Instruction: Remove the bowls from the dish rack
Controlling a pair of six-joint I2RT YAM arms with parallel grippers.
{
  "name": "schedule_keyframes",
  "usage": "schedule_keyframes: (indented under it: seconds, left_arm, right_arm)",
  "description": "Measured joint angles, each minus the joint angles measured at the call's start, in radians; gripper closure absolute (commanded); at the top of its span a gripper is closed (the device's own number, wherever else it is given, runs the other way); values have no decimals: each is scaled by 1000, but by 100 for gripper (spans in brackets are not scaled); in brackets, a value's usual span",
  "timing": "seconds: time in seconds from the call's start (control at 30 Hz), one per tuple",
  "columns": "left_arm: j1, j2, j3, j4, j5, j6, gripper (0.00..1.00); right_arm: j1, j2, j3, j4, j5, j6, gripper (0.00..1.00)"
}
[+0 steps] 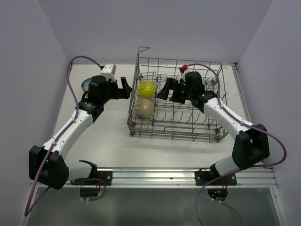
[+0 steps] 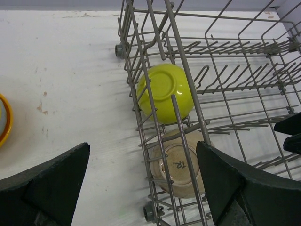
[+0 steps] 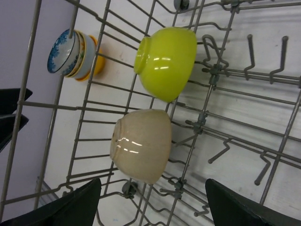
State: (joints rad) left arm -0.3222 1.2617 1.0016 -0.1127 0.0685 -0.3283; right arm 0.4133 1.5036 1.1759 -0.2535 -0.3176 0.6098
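The grey wire dish rack (image 1: pixel 188 123) stands right of centre. Two bowls rest on their sides at its left end: a lime-yellow bowl (image 1: pixel 146 88) (image 2: pixel 164 92) (image 3: pixel 167 61) and, nearer, a beige bowl (image 1: pixel 144 108) (image 2: pixel 181 165) (image 3: pixel 141 143). My left gripper (image 1: pixel 125 89) (image 2: pixel 143 150) is open just outside the rack's left wall, facing the two bowls and holding nothing. Inside the rack, my right gripper (image 1: pixel 163 90) (image 3: pixel 153 181) is open and empty, facing the same bowls from their right.
A stack of bowls (image 1: pixel 86 84) (image 3: pixel 75 54) with a blue-patterned one on top and an orange-yellow one (image 2: pixel 3 120) underneath stands on the table at the far left, partly behind my left arm. Upright tines (image 3: pixel 249 47) fill the rack floor. Walls close in on three sides.
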Motion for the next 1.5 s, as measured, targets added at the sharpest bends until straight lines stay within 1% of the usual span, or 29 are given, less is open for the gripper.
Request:
schedule_keyframes:
  seconds: [0.27, 0.6, 0.77, 1.0, 1.43, 1.5]
  left_arm:
    - [0, -8, 0, 0, 2, 8, 0]
    - [0, -11, 0, 0, 3, 9, 0]
    - [0, -11, 0, 0, 5, 9, 0]
    - [1, -11, -1, 0, 8, 10, 0]
    - [2, -12, -2, 0, 12, 11, 0]
    - [2, -12, -2, 0, 14, 11, 0]
  right_arm:
    - [85, 18, -4, 51, 12, 21, 2]
    - [161, 144, -4, 87, 42, 44, 1]
    - [176, 166, -9, 114, 68, 72, 1]
    - [179, 182, -36, 228, 68, 123, 1]
    - [200, 265, -34, 280, 64, 162, 2]
    - [204, 271, -32, 283, 62, 168, 7]
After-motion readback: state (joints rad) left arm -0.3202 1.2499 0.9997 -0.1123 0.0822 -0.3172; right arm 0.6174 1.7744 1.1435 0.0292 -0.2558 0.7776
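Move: The beige bowl lies about 11 cm to the left of my right hand, 2 cm nearer my base and some 11 cm lower. The green bowl stands about 9 cm farther out than the beige one, almost in line with it, and the rack's left wall is some 6 cm to the left of the beige bowl. From my left hand, the beige bowl is around 10 cm to the right, 3 cm back and 14 cm down. I swing my right hand left above the rack, then sink it beside the green bowl to the beige one: nearly 10 cm left and about 8 cm down in all, the descent pausing briefly partway. My fingers stay wide open and end astride the beige bowl, one by its foot and one by its rim, not yet closing on it. ##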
